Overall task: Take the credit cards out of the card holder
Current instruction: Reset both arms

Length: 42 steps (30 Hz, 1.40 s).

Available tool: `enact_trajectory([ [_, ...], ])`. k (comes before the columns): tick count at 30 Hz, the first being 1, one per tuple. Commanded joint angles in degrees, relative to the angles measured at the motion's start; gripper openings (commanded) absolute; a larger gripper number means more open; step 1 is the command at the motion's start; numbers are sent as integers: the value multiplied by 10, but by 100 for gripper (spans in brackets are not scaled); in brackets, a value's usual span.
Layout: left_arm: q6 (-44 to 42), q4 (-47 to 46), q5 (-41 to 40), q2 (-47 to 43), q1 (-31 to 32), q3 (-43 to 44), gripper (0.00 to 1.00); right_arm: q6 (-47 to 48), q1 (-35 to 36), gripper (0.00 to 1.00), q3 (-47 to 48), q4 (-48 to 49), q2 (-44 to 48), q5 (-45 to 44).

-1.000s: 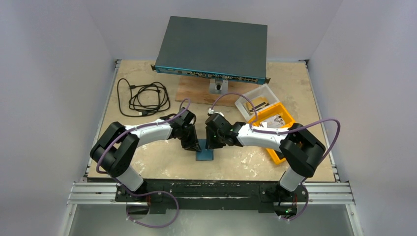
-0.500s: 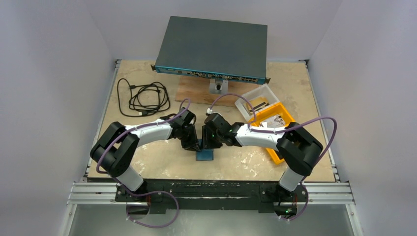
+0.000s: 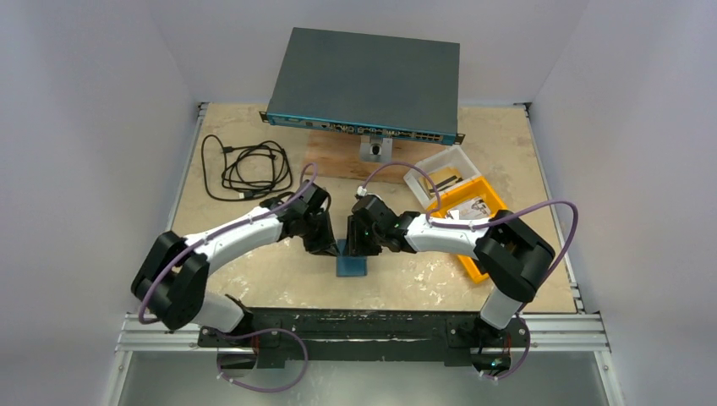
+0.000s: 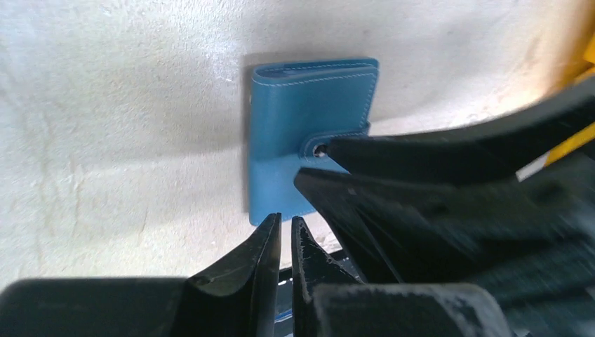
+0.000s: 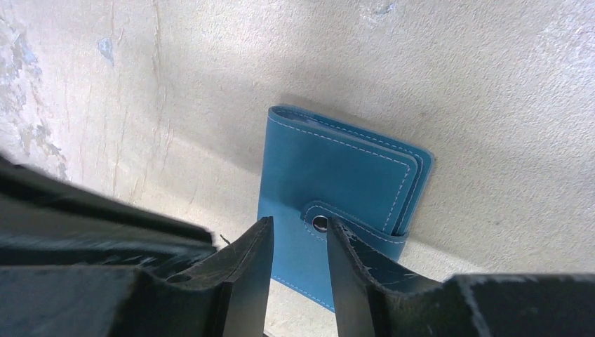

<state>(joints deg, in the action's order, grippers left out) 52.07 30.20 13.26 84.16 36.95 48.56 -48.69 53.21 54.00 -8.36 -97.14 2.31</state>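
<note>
The card holder (image 3: 352, 266) is a teal-blue wallet lying closed and flat on the table, its snap tab fastened. It also shows in the left wrist view (image 4: 302, 126) and the right wrist view (image 5: 337, 175). No credit cards show; they are hidden or out of view. My left gripper (image 3: 328, 249) (image 4: 285, 223) is shut and empty, at the wallet's left edge. My right gripper (image 3: 359, 250) (image 5: 298, 228) is open, with its jaws straddling the wallet face beside the snap (image 5: 320, 223). The right fingers (image 4: 435, 151) cross the tab in the left wrist view.
An orange bin (image 3: 490, 222) and a clear tub (image 3: 440, 176) stand right of the arms. A coiled black cable (image 3: 247, 169) lies at the back left. A large grey network switch (image 3: 368, 85) sits on a wooden block at the back.
The left arm's elbow has swung out to the left and its gripper has drawn back slightly up-left from the wallet. The right gripper has edged a little left over the wallet.
</note>
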Motion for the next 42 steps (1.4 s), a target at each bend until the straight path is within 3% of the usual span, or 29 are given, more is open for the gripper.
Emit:
enact_trajectory([
  [1, -27, 58, -51, -80, 3, 31, 12, 1, 1, 36, 5, -6, 16, -7],
  [7, -63, 133, -115, -188, -3, 58, 20, 28, 1, 44, 65, -33, 57, -20],
  [12, -105, 196, -164, -258, -7, 109, 31, 36, 1, 68, 96, -51, 120, -44],
  [15, -126, 219, -182, -289, -10, 141, 46, 39, 1, 84, 100, -55, 158, -62],
  [18, -142, 234, -197, -310, -13, 169, 69, 40, 1, 96, 99, -56, 198, -82],
  [20, -151, 241, -201, -318, -14, 184, 91, 43, 1, 99, 95, -57, 226, -100],
  [22, -156, 248, -208, -322, -14, 197, 100, 50, 1, 99, 93, -61, 253, -121],
  [30, -171, 251, -241, -330, -14, 221, 100, 63, 1, 99, 92, -75, 318, -172],
  [42, -175, 250, -252, -329, -14, 216, 100, 62, 0, 99, 84, -62, 318, -166],
])
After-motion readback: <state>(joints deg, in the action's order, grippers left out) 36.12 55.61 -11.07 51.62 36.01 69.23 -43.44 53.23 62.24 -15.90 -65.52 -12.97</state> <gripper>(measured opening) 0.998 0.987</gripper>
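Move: The closed card holder lies right beneath the right hand, its middle about 2 cm below the hand point, with the orange bin some 31 cm to that hand's right and 8 cm farther out. From the left hand, already just clear of it, the holder's middle is about 4 cm right, 1 cm back and 4 cm below; the coiled cable lies roughly 23 cm ahead and 24 cm to the left of that hand, 4 cm below. The right fingertips, resting on the holder by its snap, come free a moment after the left hand has gone on rising, and climb about 25 cm, drifting a little forward and then right. The left hand goes up some 21 cm and 10 cm left, away from the holder. Both wrists tip their fingers up towards forward by 30 to 40 degrees while both grippers spread wide open. ##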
